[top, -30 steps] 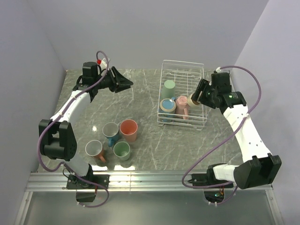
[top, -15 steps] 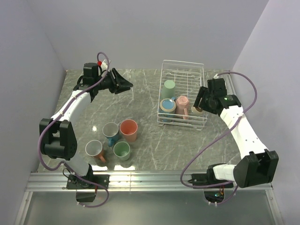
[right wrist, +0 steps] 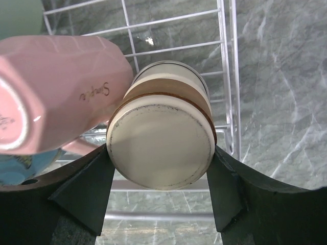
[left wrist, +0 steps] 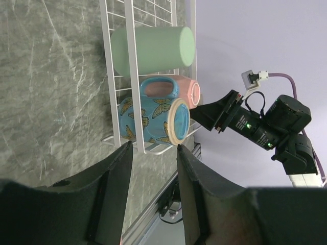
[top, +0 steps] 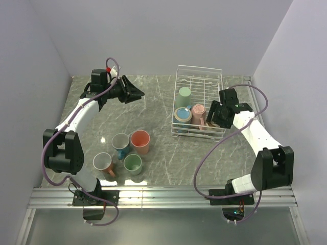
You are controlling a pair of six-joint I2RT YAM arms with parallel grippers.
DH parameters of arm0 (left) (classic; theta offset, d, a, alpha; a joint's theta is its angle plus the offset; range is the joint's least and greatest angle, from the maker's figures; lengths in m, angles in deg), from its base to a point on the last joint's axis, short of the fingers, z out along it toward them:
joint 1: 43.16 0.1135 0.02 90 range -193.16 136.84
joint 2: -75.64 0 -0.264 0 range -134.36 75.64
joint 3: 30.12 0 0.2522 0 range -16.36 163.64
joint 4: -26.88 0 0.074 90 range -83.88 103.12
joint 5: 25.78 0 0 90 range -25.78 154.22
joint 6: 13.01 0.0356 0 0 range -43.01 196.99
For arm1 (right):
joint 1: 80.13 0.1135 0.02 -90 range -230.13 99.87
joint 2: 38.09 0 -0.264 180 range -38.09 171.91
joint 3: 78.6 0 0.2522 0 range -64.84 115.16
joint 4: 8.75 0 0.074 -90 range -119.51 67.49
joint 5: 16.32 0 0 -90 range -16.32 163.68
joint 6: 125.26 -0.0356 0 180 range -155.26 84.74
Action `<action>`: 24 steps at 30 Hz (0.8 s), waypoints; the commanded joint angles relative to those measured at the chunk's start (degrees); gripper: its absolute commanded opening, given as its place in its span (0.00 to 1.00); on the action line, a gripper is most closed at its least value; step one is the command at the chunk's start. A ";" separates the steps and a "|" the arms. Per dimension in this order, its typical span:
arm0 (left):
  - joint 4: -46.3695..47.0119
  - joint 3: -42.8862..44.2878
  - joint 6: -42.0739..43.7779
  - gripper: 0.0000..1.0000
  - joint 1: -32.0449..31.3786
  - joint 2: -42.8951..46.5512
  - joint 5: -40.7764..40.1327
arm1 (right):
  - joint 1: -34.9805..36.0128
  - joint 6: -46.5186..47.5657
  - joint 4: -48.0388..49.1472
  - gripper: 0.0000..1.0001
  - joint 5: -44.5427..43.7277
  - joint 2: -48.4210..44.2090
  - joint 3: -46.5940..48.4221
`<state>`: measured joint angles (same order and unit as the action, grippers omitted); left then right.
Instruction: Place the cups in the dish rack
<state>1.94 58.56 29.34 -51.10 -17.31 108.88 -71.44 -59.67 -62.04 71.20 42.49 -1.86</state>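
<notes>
The white wire dish rack (top: 200, 68) stands at the back right. A green cup (top: 184, 93), a blue butterfly cup (top: 182, 116) and a pink cup (top: 199, 114) lie in it. My right gripper (top: 211, 116) is shut on a cream cup with a brown band (right wrist: 161, 143). It holds that cup base-first, low over the rack's right side, beside the pink cup (right wrist: 61, 87). Well left of the rack, my left gripper (top: 136, 93) hangs open and empty over the back of the table. A grey cup (top: 120, 141), a salmon cup (top: 140, 141), an orange cup (top: 102, 163) and a green cup (top: 133, 163) stand on the table at the front left.
The rack's right wall (right wrist: 225, 76) runs close past the held cup. Grey walls close in the marble table (top: 163, 153) on the left, back and right. A metal rail (top: 163, 196) lines the near edge.
My right arm has moved down, lowering the cream cup beside the pink cup. The left arm has barely moved.
</notes>
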 commanded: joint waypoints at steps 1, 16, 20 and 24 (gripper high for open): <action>0.46 1.29 1.43 0.45 0.30 1.98 -0.63 | -0.25 0.50 1.30 0.01 0.11 1.95 2.76; -16.85 6.73 11.09 0.43 1.09 0.05 -16.18 | -0.25 1.64 -6.08 0.95 -6.40 1.96 10.23; -19.75 7.26 13.46 0.43 -0.31 0.31 -19.78 | -0.25 1.73 -7.67 0.97 -6.31 1.08 11.90; -23.87 8.66 17.32 0.43 -3.91 0.31 -24.35 | -0.25 1.73 -9.69 0.98 -6.66 -0.07 14.62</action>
<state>-17.67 64.02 41.71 -52.06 -17.35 89.26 -71.44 -58.33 -69.62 66.31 45.59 8.63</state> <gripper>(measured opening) 0.430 0.976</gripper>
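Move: The cream cup with the brown band, still in the right fingers, has its place in the rack's near-right corner, about 3 cm ahead of that hand and 4 below. The pink mug lies some 7 cm to the hand's left and 2 ahead, the butterfly mug 15 left and 1 ahead, both about 4 below. From the empty left hand, the coral cup stands 16 cm back, 1 left and 20 below; the blue-handled mug is 9 left of that cup, level with it. The cream cup is eased a last bit down and about 1 cm forward into the rack's corner beside the pink mug, then the right fingers spread wide, let go of it and lift some 4 cm off it, drifting slightly right. Meanwhile the half-open left hand swings left and down towards the coral cup, about 4 cm each way, its fingertips tipping some 20 degrees downward. ##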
